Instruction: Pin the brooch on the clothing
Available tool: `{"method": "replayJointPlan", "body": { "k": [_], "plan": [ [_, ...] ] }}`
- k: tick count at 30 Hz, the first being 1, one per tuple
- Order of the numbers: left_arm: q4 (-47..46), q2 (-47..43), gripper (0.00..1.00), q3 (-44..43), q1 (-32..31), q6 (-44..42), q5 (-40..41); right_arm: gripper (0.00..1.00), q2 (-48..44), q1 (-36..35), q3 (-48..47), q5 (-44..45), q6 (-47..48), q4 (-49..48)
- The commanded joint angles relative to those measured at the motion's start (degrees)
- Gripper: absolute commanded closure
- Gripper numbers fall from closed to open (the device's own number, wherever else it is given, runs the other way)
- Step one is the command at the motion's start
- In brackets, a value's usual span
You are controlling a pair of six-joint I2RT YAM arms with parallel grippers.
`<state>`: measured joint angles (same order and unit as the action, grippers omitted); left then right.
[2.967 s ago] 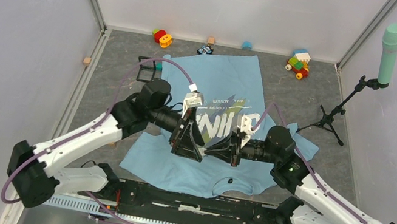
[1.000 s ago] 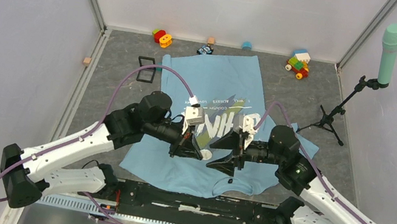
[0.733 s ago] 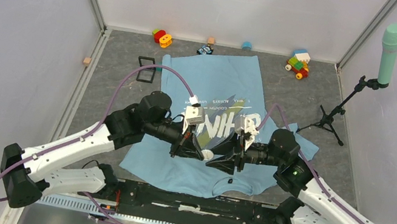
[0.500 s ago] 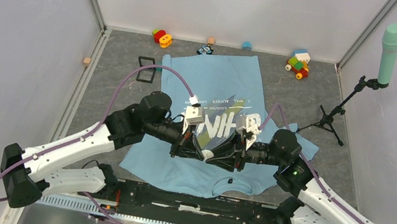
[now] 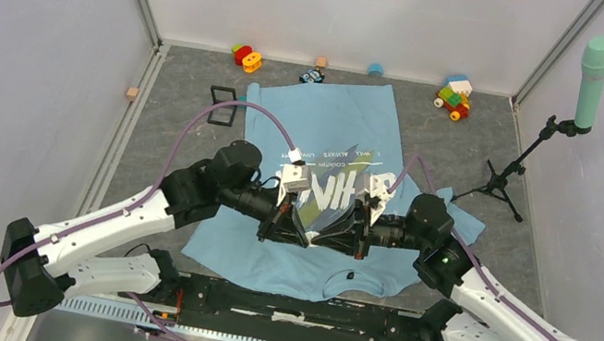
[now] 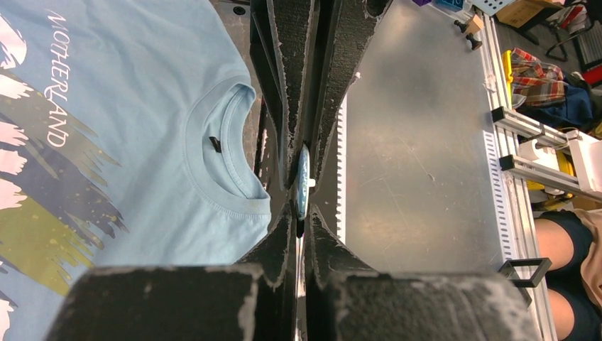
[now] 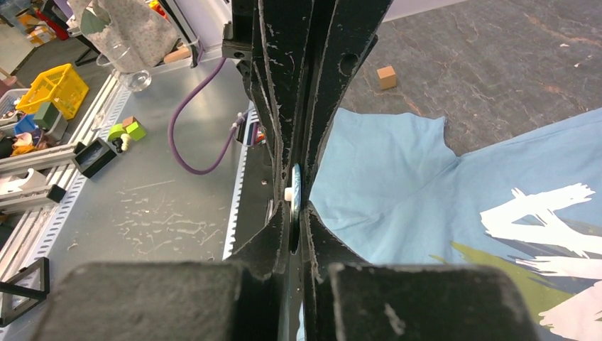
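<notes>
The clothing (image 5: 325, 123) is a light blue T-shirt lying flat on the table, its collar toward the arm bases. Above its lower half my two grippers meet tip to tip. The brooch (image 6: 302, 177) is a small silvery disc seen edge-on. My left gripper (image 6: 300, 206) is shut on one rim of it. My right gripper (image 7: 294, 202) is shut on the opposite rim of the brooch (image 7: 294, 186). In the top view the left gripper (image 5: 303, 231) and right gripper (image 5: 326, 233) leave a little of the disc showing between them. The shirt (image 6: 128, 128) (image 7: 397, 185) lies below, apart from the brooch.
A black square frame (image 5: 222, 106) lies left of the shirt. Coloured toy blocks (image 5: 246, 57) (image 5: 454, 96) and a small toy car (image 5: 312, 76) sit along the back wall. A wooden cube (image 5: 133, 92) is at the left edge. A microphone stand (image 5: 514, 170) stands at the right.
My right gripper has let go of the brooch and closed onto it again. The left gripper has closed onto the brooch.
</notes>
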<state>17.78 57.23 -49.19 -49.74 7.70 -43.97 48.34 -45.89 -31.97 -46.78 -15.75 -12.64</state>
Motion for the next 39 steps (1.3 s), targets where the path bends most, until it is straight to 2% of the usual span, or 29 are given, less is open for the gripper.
{"method": "replayJointPlan", "body": {
  "k": [1, 11, 14, 19, 28, 32, 39],
  "plan": [
    [-3.78, -0.74, 0.98, -0.21, -0.19, 1.85, -1.74, 0.99, 1.28, -0.17, 0.05, 3.56, 3.34, 1.83],
    [-5.12, 0.07, 0.98, 0.15, -0.19, 3.18, -2.51, 1.00, 5.37, -0.25, -0.86, 6.44, 4.54, 2.39],
    [-5.12, 0.49, 0.98, 0.23, -0.12, 3.45, -1.23, 0.93, 5.97, -0.25, -1.08, 6.41, 4.89, 2.29],
    [-5.26, 0.95, 0.98, 0.21, -0.19, 3.66, -1.47, 0.87, 6.02, -0.24, -0.93, 7.06, 5.35, 2.19],
    [-7.19, 0.93, 0.98, 0.76, -0.18, 4.78, -2.76, 0.84, 6.65, -0.28, -0.95, 7.77, 5.93, 2.12],
    [-4.63, 1.01, 0.98, 0.18, -0.19, 3.93, 1.60, 0.76, 5.30, -0.25, -1.08, 6.79, 6.07, 1.92],
    [-1.01, 1.47, 0.98, -0.87, 0.81, 3.91, 10.56, 0.44, -0.36, -0.26, -1.27, 6.32, 6.64, 4.33]
  ]
}}
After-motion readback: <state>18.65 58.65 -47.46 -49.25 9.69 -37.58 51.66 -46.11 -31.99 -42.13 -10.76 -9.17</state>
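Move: The brooch is already between my two hands: in my left fingertips, about 1 cm to the right of that hand's point, and about 1 cm to the left of my right hand's, level with both. From my left hand, the shirt's collar label lies some 5 cm ahead, 10 cm right and 20 cm below. The CHINA print lies about 25 cm ahead and 5 cm right, equally low. Keeping the brooch pinched in my left fingers and my nearly shut right fingers on its pin side, I take both hands down together about 3 cm, easing forward 1 to 2 cm with a tilt of some 5 degrees each. Once low, my right hand stays nearly in place and spreads its fingers to not quite half open, letting go, while my left keeps its grip. ##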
